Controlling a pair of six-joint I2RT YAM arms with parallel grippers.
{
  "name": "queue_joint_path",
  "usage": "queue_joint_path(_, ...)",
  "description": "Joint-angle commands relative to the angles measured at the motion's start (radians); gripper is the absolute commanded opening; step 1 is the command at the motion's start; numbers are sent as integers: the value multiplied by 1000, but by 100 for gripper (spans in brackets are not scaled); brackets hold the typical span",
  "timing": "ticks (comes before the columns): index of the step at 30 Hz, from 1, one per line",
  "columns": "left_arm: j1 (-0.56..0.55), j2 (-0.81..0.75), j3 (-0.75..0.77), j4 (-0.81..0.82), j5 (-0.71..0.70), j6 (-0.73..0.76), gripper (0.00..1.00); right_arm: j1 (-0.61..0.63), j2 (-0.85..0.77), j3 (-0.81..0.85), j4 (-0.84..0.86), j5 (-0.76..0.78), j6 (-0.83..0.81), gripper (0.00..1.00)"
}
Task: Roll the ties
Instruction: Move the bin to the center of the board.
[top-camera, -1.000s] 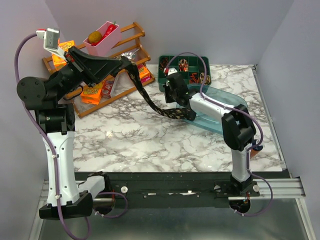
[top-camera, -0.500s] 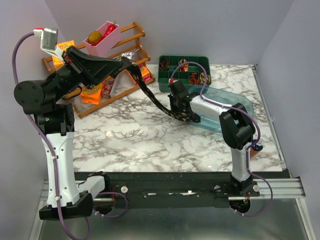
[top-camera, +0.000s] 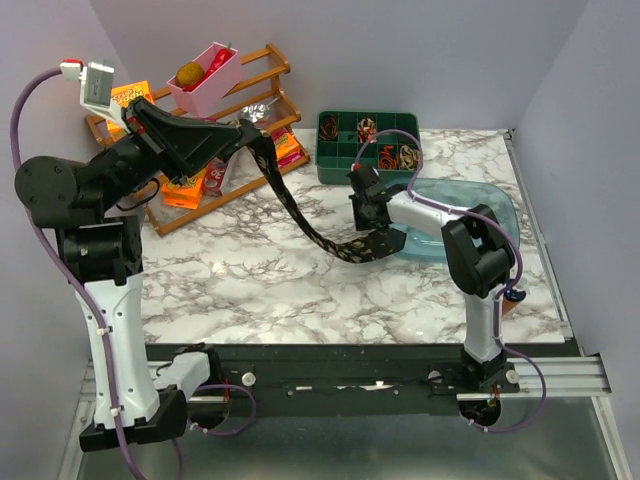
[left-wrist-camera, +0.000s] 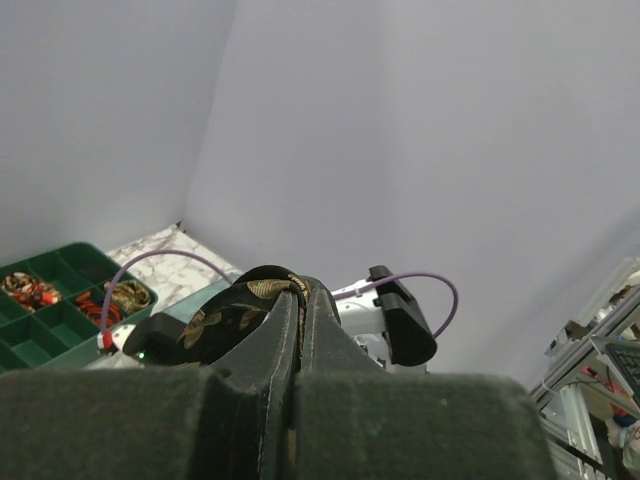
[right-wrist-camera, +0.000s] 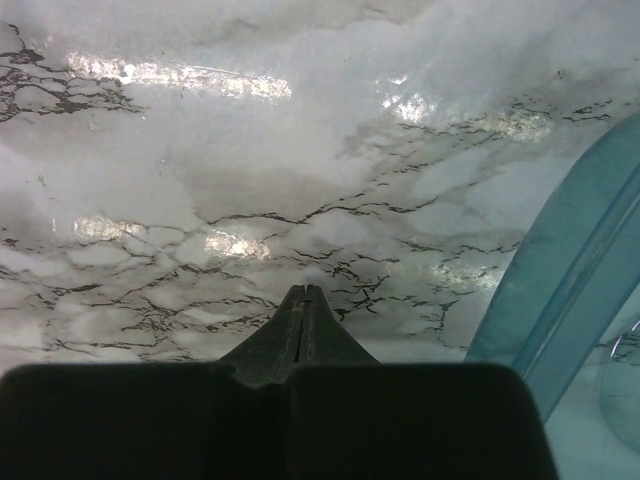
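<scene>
A long dark tie (top-camera: 300, 212) with a gold pattern hangs from my raised left gripper (top-camera: 256, 136), which is shut on its upper end. It slopes down to the marble table (top-camera: 250, 270) and bends toward the blue tray (top-camera: 475, 215). In the left wrist view the tie (left-wrist-camera: 235, 305) loops over the shut left gripper (left-wrist-camera: 300, 296). My right gripper (top-camera: 363, 203) hovers by the tie's lower part. In its own view the right gripper (right-wrist-camera: 303, 291) is shut with nothing between the fingers, above bare marble. Small coiled ties (top-camera: 392, 155) lie in the green divided box (top-camera: 340, 165).
A wooden rack (top-camera: 262, 62) with a pink box (top-camera: 205, 75) and orange snack packs (top-camera: 185, 185) stands at the back left. The blue tray's rim (right-wrist-camera: 560, 290) is just right of my right gripper. The green box (left-wrist-camera: 55, 325) shows in the left wrist view too.
My left gripper has barely moved with the tie. My right gripper has shifted right toward the tray, and the tie's lower bend now sags onto the table.
</scene>
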Motion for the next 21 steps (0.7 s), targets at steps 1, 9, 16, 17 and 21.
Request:
queue_joint_path(1, 15, 6, -31, -177, -22, 171, 0, -19, -28, -16, -40, 38, -13, 1)
queue_joint_path(9, 13, -39, -287, -294, -112, 312, 0, -29, -28, 4, -45, 31, -36, 1)
queue_joint_path(16, 15, -75, -431, -415, -193, 461, 0, -29, -42, 19, -48, 10, -53, 1)
queue_joint_path(17, 14, -85, -424, -464, -207, 480, 0, -29, -40, 22, -47, 13, -54, 1)
queue_joint_path(21, 13, -111, -398, -568, -299, 552, 0, -29, -42, 36, -50, 18, -64, 1)
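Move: The left hand, holding one end of the hanging tie, is high up: the open middle of the board is about 14 cm ahead, 10 cm to its right and 59 cm below. The bin's middle lies roughly 18 cm to the right hand's right, level ahead, its near rim just beside the fingers. From the right hand, the green tray is some 18 cm ahead and the tie's free end about 5 cm back, 4 cm right. Lower the left gripper about 20 cm towards the board, reaching some 10 cm forward and easing slightly left, and tip its fingers down by roughly 30 degrees while they keep their pinch on the tie's end. Meanwhile slide the shut right gripper, low over the board, a little to the right, nudging the bin by its near rim, then hold there. ##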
